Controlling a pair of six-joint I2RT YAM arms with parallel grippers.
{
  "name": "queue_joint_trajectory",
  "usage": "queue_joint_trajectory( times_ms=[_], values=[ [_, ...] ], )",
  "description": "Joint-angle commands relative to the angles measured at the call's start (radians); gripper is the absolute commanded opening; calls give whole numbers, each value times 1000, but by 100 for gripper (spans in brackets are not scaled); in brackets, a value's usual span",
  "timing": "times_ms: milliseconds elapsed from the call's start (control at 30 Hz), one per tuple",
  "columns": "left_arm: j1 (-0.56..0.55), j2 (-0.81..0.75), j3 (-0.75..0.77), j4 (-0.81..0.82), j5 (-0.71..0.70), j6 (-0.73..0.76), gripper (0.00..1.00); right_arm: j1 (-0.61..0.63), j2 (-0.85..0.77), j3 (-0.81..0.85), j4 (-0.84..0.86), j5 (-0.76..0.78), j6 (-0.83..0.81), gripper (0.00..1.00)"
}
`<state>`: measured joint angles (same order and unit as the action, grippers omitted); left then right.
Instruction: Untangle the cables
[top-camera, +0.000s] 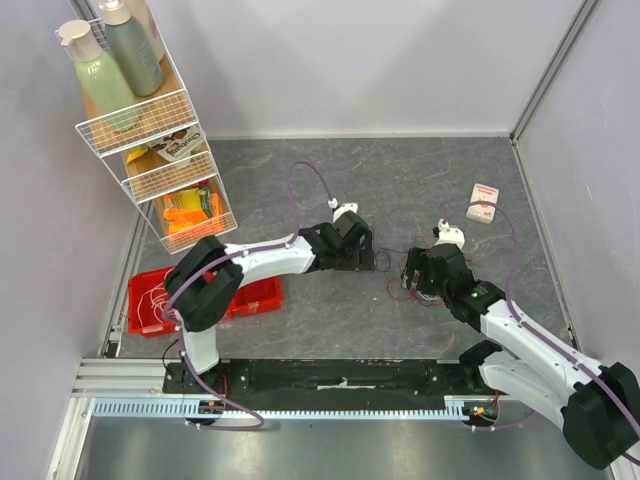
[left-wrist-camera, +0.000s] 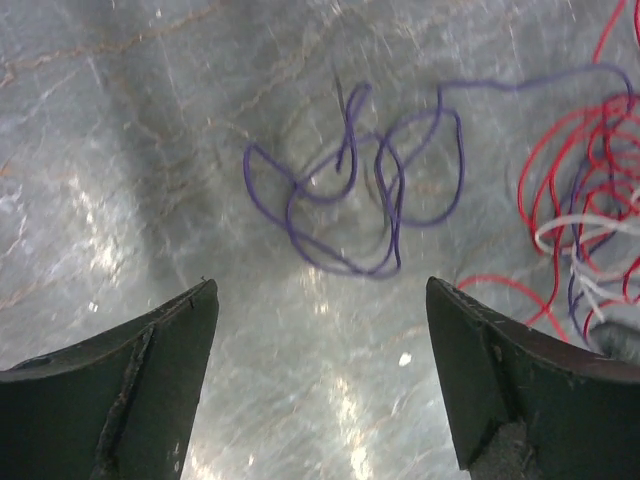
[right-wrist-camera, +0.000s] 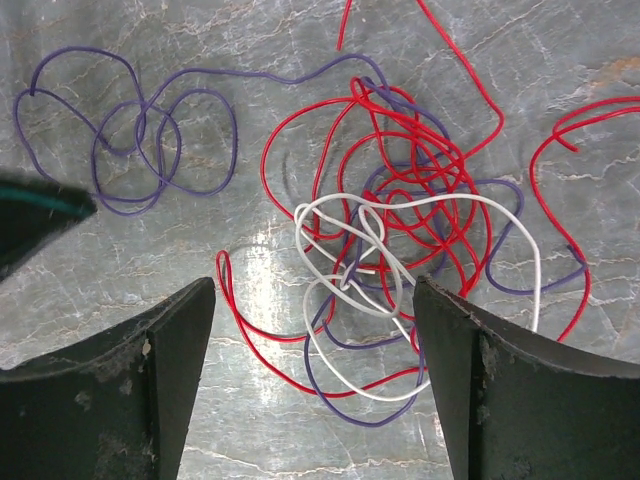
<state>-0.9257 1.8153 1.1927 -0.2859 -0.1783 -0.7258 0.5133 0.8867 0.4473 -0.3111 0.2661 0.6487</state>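
Observation:
The cables (top-camera: 398, 284) lie on the grey marbled tabletop between my two grippers. In the right wrist view a red cable (right-wrist-camera: 400, 190), a white cable (right-wrist-camera: 440, 196) and purple strands form one knot, partly between the open fingers of my right gripper (right-wrist-camera: 315, 285). A purple cable (right-wrist-camera: 232, 150) runs left out of the knot into loose loops. In the left wrist view those purple loops (left-wrist-camera: 352, 150) lie just ahead of my open left gripper (left-wrist-camera: 320, 285), with the red tangle (left-wrist-camera: 600, 150) at the right edge. Neither gripper holds anything.
A white wire rack (top-camera: 150, 130) with bottles and snack packs stands at the back left. In front of it is a red basket (top-camera: 160, 300). A small white box (top-camera: 484, 203) lies at the back right. Grey walls close in the table.

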Motion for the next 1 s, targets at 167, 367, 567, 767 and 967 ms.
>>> queue_joint_trajectory(
  times_ms=[167, 367, 567, 767, 967],
  values=[
    [50, 140, 59, 188, 145, -196, 78, -1, 103, -2, 82, -87, -31, 88],
    [53, 92, 10, 194, 85, -149, 49, -2, 60, 47, 37, -59, -18, 88],
    [53, -114, -195, 355, 75, -63, 8, -27, 77, 174, 3, -68, 31, 90],
    [51, -290, -311, 415, 154, -3, 2, -41, 152, 257, 49, -171, 25, 88],
    [50, -424, -384, 474, 241, 37, 2, -39, 173, 197, 207, -416, -44, 82]
  ],
)
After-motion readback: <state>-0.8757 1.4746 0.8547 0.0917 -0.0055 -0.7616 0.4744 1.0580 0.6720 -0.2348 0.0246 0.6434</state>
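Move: The loose purple coil lies about 2 cm ahead of the left hand, 3 cm to its right and 4 cm below. The red, white and purple tangle is some 10 cm farther right and 4 cm nearer the bases than the coil; a red loop sticks out about 5 cm back and 4 cm right of the coil. From the right hand the coil is roughly 5 cm ahead, 7 cm left and 5 cm below. The purple coil is reached by the left hand easing down, right and forward a few centimetres; its wide-open fingers shut on a strand, then draw back and left while lifting about 10 cm, tilting. The right hand dips some 2 cm above the tangle, then rises, going forward and left towards the left hand, its fingers staying open. ##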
